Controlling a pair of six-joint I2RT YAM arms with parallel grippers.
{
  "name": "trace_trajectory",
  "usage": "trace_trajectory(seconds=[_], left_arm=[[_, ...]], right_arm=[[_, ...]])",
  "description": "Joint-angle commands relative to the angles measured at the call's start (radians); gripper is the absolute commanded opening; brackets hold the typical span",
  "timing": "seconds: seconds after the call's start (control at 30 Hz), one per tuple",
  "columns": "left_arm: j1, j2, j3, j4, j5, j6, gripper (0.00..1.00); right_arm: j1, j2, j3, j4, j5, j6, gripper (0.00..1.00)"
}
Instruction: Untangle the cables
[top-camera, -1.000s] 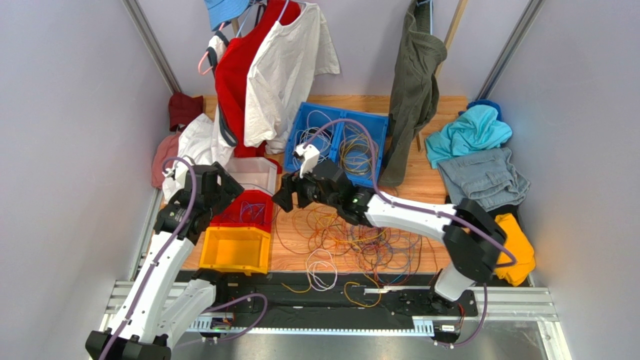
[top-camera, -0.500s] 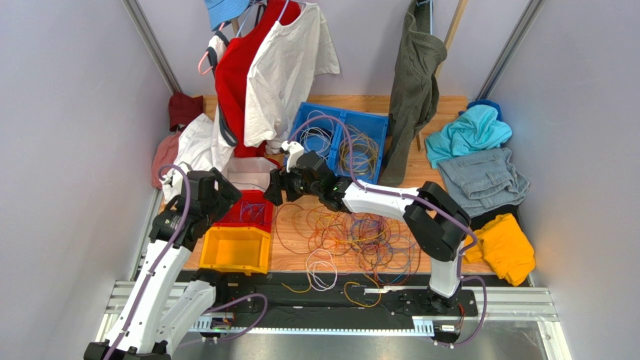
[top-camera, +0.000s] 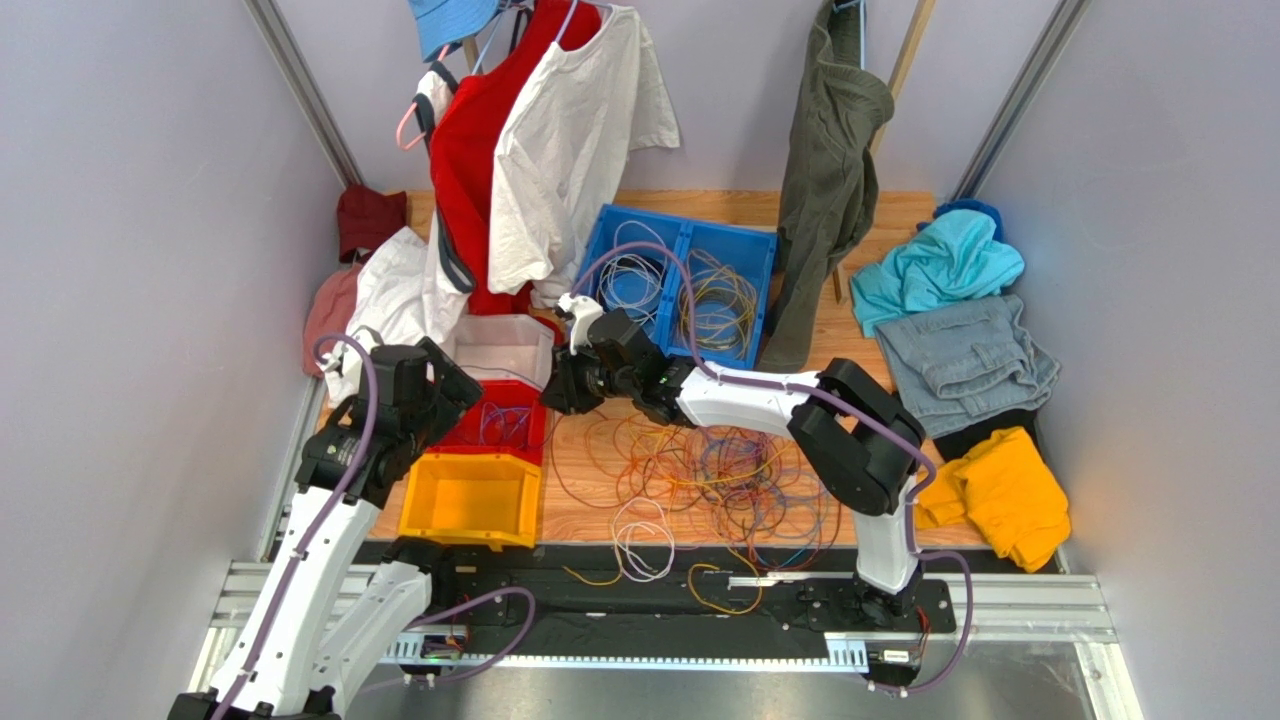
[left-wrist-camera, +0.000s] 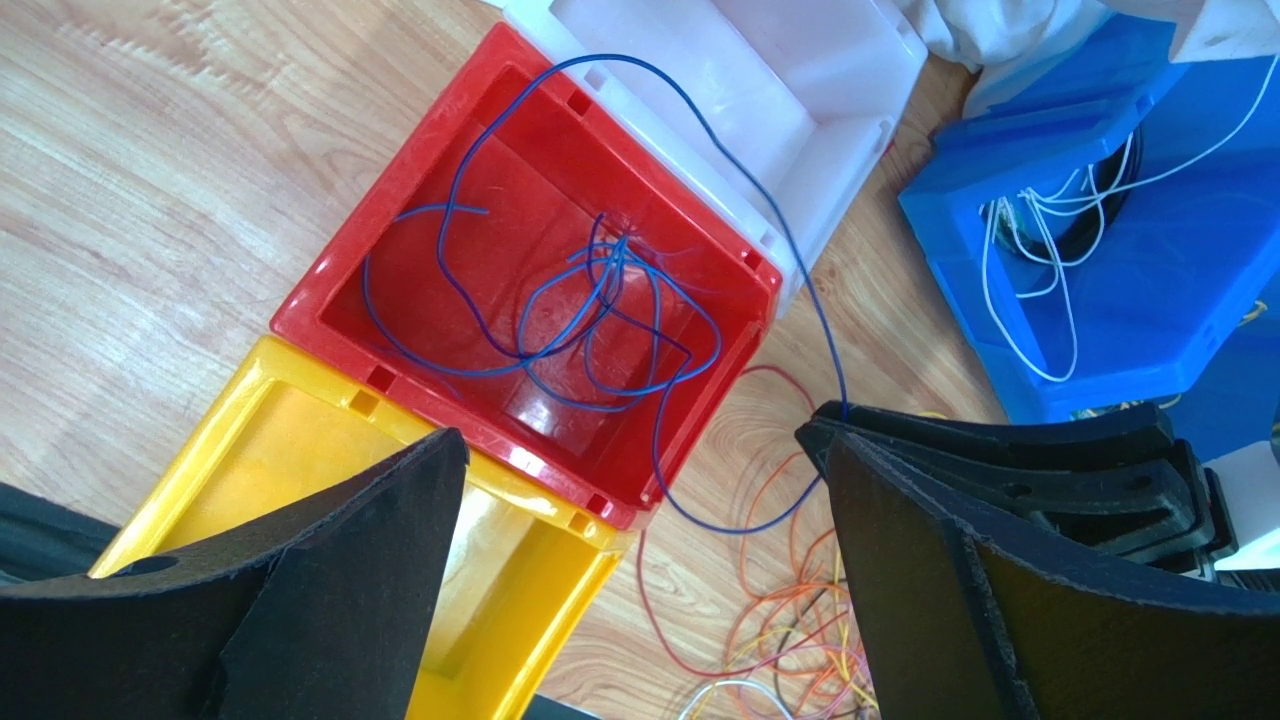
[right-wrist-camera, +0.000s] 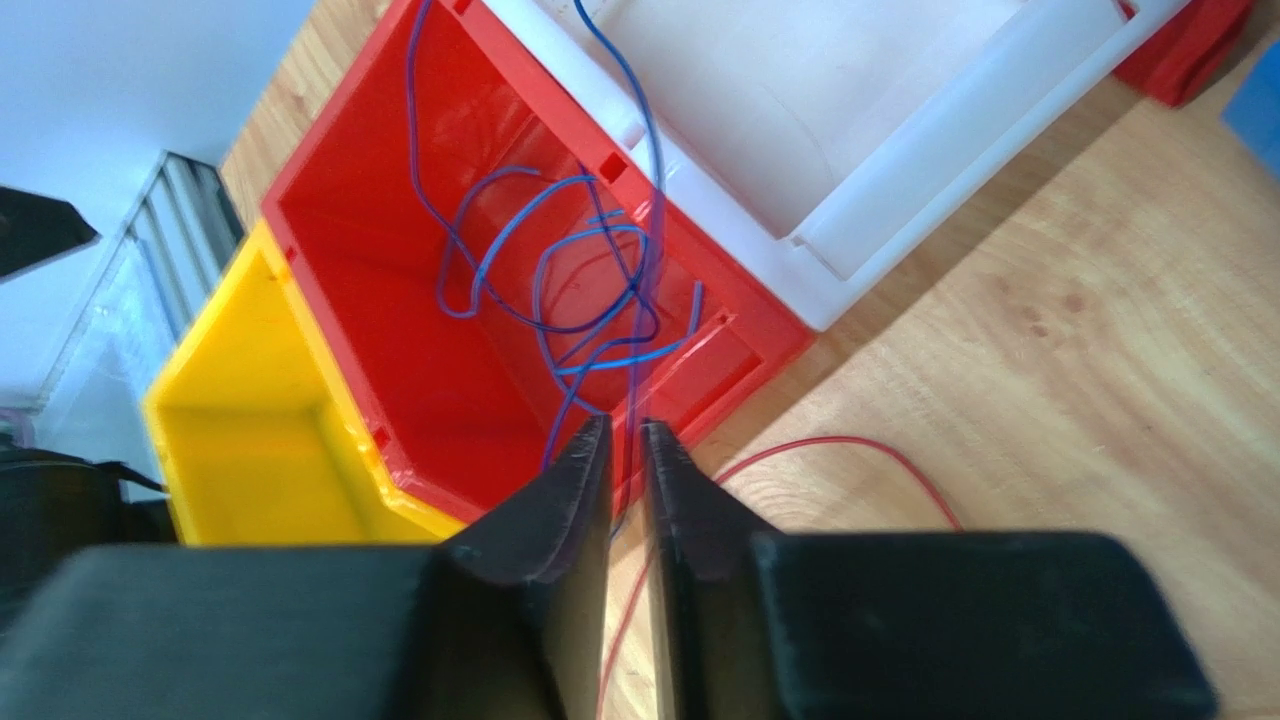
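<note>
A tangle of orange, yellow, red and white cables (top-camera: 706, 473) lies on the wooden table in front of the arms. A blue cable (left-wrist-camera: 601, 285) is coiled in the red bin (left-wrist-camera: 316, 308), and one strand of it rises over the rim to my right gripper (top-camera: 559, 393). In the right wrist view the right gripper (right-wrist-camera: 627, 432) hangs over the red bin's (right-wrist-camera: 391, 375) near corner. Its fingers are almost together, with the blue cable (right-wrist-camera: 571, 270) running into the slit between them. My left gripper (left-wrist-camera: 643, 447) hovers wide open above the bins and holds nothing.
A yellow bin (top-camera: 470, 500) sits nearer than the red bin (top-camera: 504, 420), and a white bin (top-camera: 504, 348) sits beyond it. A blue crate (top-camera: 684, 285) with sorted cables stands further back. Clothes hang at the back and lie piled at both sides.
My right gripper has moved down at the red bin's edge, and its fingers have closed from wide apart to a thin slit. The left arm has barely shifted.
</note>
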Motion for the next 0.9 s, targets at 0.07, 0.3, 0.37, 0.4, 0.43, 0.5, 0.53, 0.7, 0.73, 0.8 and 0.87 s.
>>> trace_trajectory(seconds=[0.07,0.3,0.37,0.4,0.43,0.5,0.53,0.7,0.73,0.8,0.87], left_arm=[[0.006,-0.044,0.008,-0.021,-0.028,-0.006,0.98],[0.006,-0.104,0.011,-0.035,-0.055,-0.019,0.98],[0.006,-0.114,0.012,-0.045,-0.063,-0.022,0.98],[0.006,-0.124,0.012,-0.047,-0.068,-0.022,0.98],[0.006,-0.128,0.011,-0.047,-0.071,-0.023,0.98],[0.006,-0.139,0.009,-0.047,-0.072,-0.023,0.98],[0.006,-0.139,0.009,-0.047,-0.069,-0.023,0.98],[0.006,-0.139,0.009,-0.049,-0.066,-0.023,0.98],[0.006,-0.139,0.009,-0.05,-0.066,-0.022,0.98],[0.006,-0.142,0.011,-0.053,-0.069,-0.02,0.98],[0.006,-0.148,0.012,-0.056,-0.078,-0.019,0.98]], right_arm=[[0.052,-0.043,-0.005,0.04,-0.014,-0.041,0.0],[0.132,-0.083,-0.008,0.086,-0.073,-0.153,0.0],[0.139,-0.083,-0.005,0.088,-0.093,-0.174,0.0],[0.14,-0.082,-0.002,0.082,-0.099,-0.181,0.0],[0.14,-0.076,0.004,0.072,-0.103,-0.187,0.0],[0.142,-0.054,0.037,0.028,-0.108,-0.214,0.0],[0.142,-0.045,0.054,0.008,-0.106,-0.224,0.0],[0.134,0.039,0.162,-0.093,-0.08,-0.277,0.0],[0.131,0.059,0.179,-0.101,-0.077,-0.28,0.0],[0.12,0.078,0.232,-0.121,-0.08,-0.282,0.0],[0.111,0.105,0.268,-0.141,-0.082,-0.287,0.0]])
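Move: Just right of the red bin, the right fingers stand part-open around a blue cable strand; the bin's middle lies about 10 cm to their left, 3 cm back and 6 cm below. The white bin is some 7 cm ahead and 8 cm left, the yellow one roughly 13 cm back and 11 cm left, both about as low. From the left hand, the red bin is around 8 cm straight ahead and 14 cm below. Closing fully, the right fingers pinch the blue strand and sweep it back about 8 cm and some 4 cm left, then ease forward 2 to 3 cm while going on left over the red bin's right-hand part. The hand rises about 2 cm and swings counter-clockwise roughly 20 degrees. The left hand, still wide open and empty, backs off and up a little. ##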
